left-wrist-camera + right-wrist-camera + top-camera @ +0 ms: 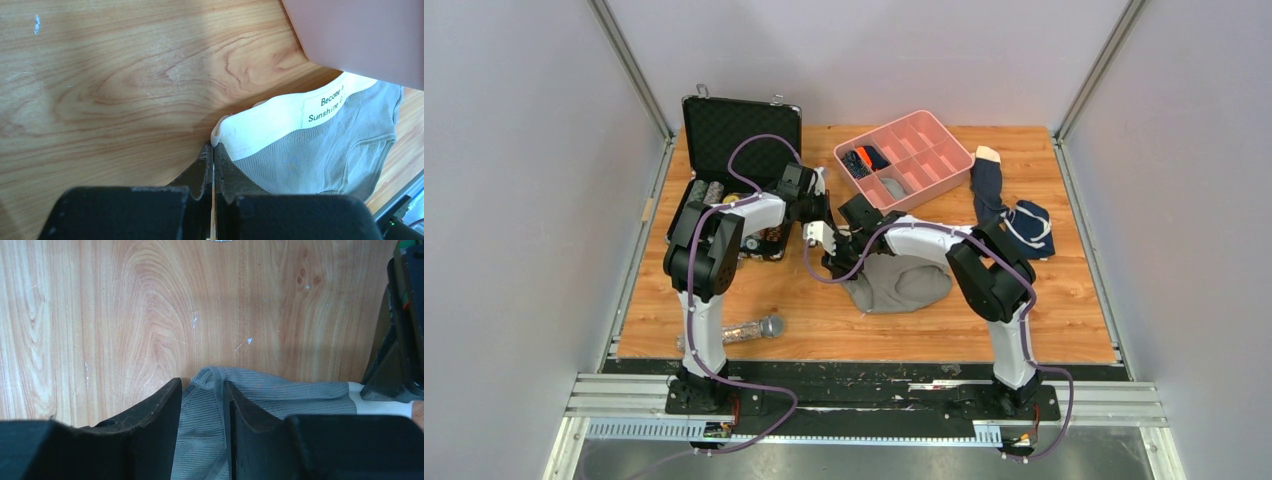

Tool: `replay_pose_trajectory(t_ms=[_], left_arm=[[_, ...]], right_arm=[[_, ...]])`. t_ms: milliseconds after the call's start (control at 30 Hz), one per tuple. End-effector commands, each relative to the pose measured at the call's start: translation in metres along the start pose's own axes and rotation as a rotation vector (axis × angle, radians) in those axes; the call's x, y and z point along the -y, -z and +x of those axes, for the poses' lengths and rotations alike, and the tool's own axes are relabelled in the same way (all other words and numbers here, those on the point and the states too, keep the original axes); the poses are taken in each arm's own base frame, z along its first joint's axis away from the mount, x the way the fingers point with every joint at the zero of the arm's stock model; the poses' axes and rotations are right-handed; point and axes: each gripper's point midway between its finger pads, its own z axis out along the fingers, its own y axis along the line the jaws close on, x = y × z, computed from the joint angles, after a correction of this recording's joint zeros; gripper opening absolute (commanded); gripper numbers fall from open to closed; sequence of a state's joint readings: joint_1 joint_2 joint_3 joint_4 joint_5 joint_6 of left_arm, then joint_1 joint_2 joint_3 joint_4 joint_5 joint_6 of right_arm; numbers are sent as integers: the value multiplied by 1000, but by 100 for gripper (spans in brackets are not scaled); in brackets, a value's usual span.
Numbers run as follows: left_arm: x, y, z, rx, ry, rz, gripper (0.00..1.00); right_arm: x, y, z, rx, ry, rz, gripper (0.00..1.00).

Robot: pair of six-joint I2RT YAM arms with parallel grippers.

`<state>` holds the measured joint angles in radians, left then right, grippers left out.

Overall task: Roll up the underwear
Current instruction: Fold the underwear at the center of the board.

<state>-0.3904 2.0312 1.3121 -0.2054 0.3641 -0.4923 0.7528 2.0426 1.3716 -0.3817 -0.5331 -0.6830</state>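
Observation:
The gray-taupe underwear [906,283] lies crumpled on the wooden table between the two arms. In the left wrist view its ribbed cloth [330,155] carries a cream band [270,127] with printed text. My left gripper [820,236] [213,150] is shut on the corner of that band. My right gripper [846,262] [202,400] is part open around a fold of the gray cloth [200,430] at a hemmed edge, with cloth filling the narrow gap between its jaws. The left gripper's fingers [395,365] and the band [380,406] show at the right of the right wrist view.
A pink divided tray [954,148] [360,35] stands behind the underwear. A long navy sock [986,185] and a navy garment [1030,226] lie at the right. An open black case [742,135] stands at the back left. A microphone [746,330] lies near the left arm's base.

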Motion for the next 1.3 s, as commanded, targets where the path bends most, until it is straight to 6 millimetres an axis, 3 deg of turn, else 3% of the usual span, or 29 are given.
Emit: replay_pose_trajectory(t_ms=[0, 267, 500, 667, 700, 767, 800, 900, 1033, 1133, 1267], left_arm=[[2, 0, -13, 34, -4, -4, 0], [4, 1, -14, 40, 4, -2, 0], [6, 6, -15, 46, 38, -6, 0], [9, 9, -14, 46, 58, -1, 0], [9, 10, -14, 45, 60, -1, 0], [10, 9, -13, 41, 68, 1, 0], [10, 9, -13, 42, 72, 1, 0], [13, 12, -15, 43, 69, 7, 0], [18, 22, -24, 58, 72, -4, 0], [24, 46, -38, 108, 115, -6, 0], [41, 70, -51, 175, 158, 38, 0]], right_arm=[[-8, -10, -6, 18, 28, -26, 37], [-9, -17, 4, -13, -5, -24, 35], [-17, -28, 21, -73, -32, -29, 22], [-20, -33, 23, -87, -40, -20, 23], [-22, -34, 25, -96, -40, -22, 20], [-24, -36, 29, -106, -35, -23, 2], [-23, -34, 28, -104, -31, -16, 0], [-12, -22, 12, -57, -21, 40, 0], [2, 8, -27, 57, 8, 105, 0], [-3, 26, -46, 119, 28, 109, 0], [-14, 40, -51, 167, -14, 96, 0]])
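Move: The right fingers, about a third open, straddle the lower corner of the underwear's left side, by the leg opening, roughly 1 cm to their left at fingertip height; the pink organizer is some 24 cm ahead and 13 cm right, the suitcase 12 cm ahead and 21 cm left. The left fingers already hold the left end of the waistband, with the underwear's middle about 10 cm back and 12 cm right; the pink organizer lies 13 cm ahead and 16 cm right. Straddling the side's lower corner, the right fingers slide about 2 cm left along the board, shut and pinch the cloth there, then rise some 2 cm while drifting back to the right. The left hand keeps its pinch on the waistband end almost motionless, only twisting slightly counter-clockwise, and at the very end lifts about 2 cm together with the right. ##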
